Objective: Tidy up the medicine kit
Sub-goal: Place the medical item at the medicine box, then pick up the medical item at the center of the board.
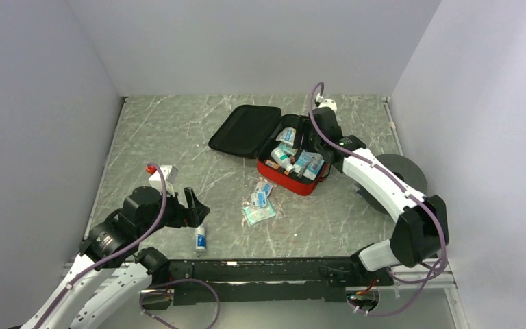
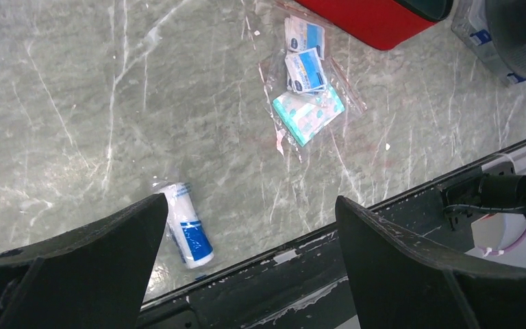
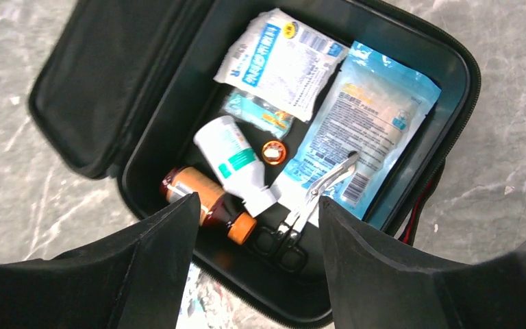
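The medicine kit point(image 1: 301, 185) lies open mid-table, a red case with its black lid point(image 1: 245, 130) flat to the left. Inside lie a white bottle point(image 3: 236, 164), a brown bottle with an orange cap point(image 3: 209, 202), scissors point(image 3: 308, 205) and blue-white packets point(image 3: 363, 130). My right gripper point(image 3: 258, 199) hovers open over the kit's near side, above the scissors, holding nothing. My left gripper point(image 2: 251, 200) stands open at the front left, with a white and blue bandage roll point(image 2: 187, 226) on the table just beside its left finger. Clear bags of plasters point(image 2: 308, 82) lie in front of the kit.
A grey round disc point(image 1: 404, 171) sits on the table right of the kit, partly under my right arm. A black rail point(image 1: 274, 271) runs along the near table edge. Grey walls close in the left, back and right sides.
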Controlling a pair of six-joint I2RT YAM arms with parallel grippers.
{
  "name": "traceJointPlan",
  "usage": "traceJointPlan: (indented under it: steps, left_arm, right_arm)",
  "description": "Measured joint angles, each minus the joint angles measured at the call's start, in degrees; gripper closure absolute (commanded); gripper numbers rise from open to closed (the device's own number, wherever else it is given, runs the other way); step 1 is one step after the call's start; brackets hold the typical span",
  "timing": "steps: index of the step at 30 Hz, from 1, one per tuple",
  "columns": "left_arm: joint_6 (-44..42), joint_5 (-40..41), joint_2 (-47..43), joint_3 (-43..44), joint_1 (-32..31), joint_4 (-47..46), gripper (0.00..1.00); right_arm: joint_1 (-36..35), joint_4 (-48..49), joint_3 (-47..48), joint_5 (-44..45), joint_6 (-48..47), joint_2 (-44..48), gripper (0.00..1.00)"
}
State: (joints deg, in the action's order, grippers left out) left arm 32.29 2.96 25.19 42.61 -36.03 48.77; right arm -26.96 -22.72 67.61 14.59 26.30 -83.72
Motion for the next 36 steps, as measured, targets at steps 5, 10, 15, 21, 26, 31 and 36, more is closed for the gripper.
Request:
traceJointPlan:
  steps: [5,10,15,21,26,31,36]
  left_arm:
    - [4.4,0.4,1.8,-1.4,0.0,0.2,0.01]
    - [9.5,0.5,5.0,-5.2,0.0,0.8,0.01]
    - [14.8,0.6,9.2,-9.6,0.0,2.0,0.01]
    - [18.6,1.0,12.4,-12.4,0.0,2.1,0.01]
    - [20.0,1.6,14.5,-13.3,0.0,1.5,0.05]
    - [20.5,1.6,17.7,-14.1,0.0,0.9,0.16]
    - [20.5,1.7,21.2,-14.1,0.0,-0.7,0.28]
  right_arm:
    - [-1.2,0.1,-2.5,-3.4,-0.9,5.9,0.33]
    - [-5.9,-0.2,-7.1,-6.2,-1.4,11.4,0.33]
    - [-11.1,-0.4,-8.2,-7.7,-1.5,14.1,0.33]
    - [-15.2,-0.3,-9.6,-8.8,-1.4,16.5,0.33]
    - [-15.7,-0.3,-12.6,-10.2,-1.2,19.0,0.33]
    - [-15.8,-0.7,-14.2,-11.0,-1.0,21.2,0.33]
    - [-15.8,-0.8,-14.4,-11.2,-0.8,25.2,0.33]
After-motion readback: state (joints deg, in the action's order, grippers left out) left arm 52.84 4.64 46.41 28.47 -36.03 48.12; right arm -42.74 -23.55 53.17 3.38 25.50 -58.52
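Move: The left hand, open and empty, has the bandage roll almost straight underneath, about 18 cm down, 1 cm back and 2 cm to its left. The green packet lies about 8 cm ahead and 17 cm to its right, with the blue packets some 7 cm beyond that. From the right hand, over the medicine box whose middle is about 6 cm ahead and 14 below, those blue packets lie 9 cm back, 13 left and 17 down; the green packet, 15 back and 14 left. Nothing is touched yet: the left hand drops about 15 cm onto the bandage roll, easing 2 cm back while its fingers tip some 35 degrees steeper and swing counter-clockwise to straddle the roll, beginning to close near the end. The right hand, empty and still part-open, leaves the box, going back about 14 cm and left 7, slightly up, turning 25 degrees counter-clockwise towards the packets. ##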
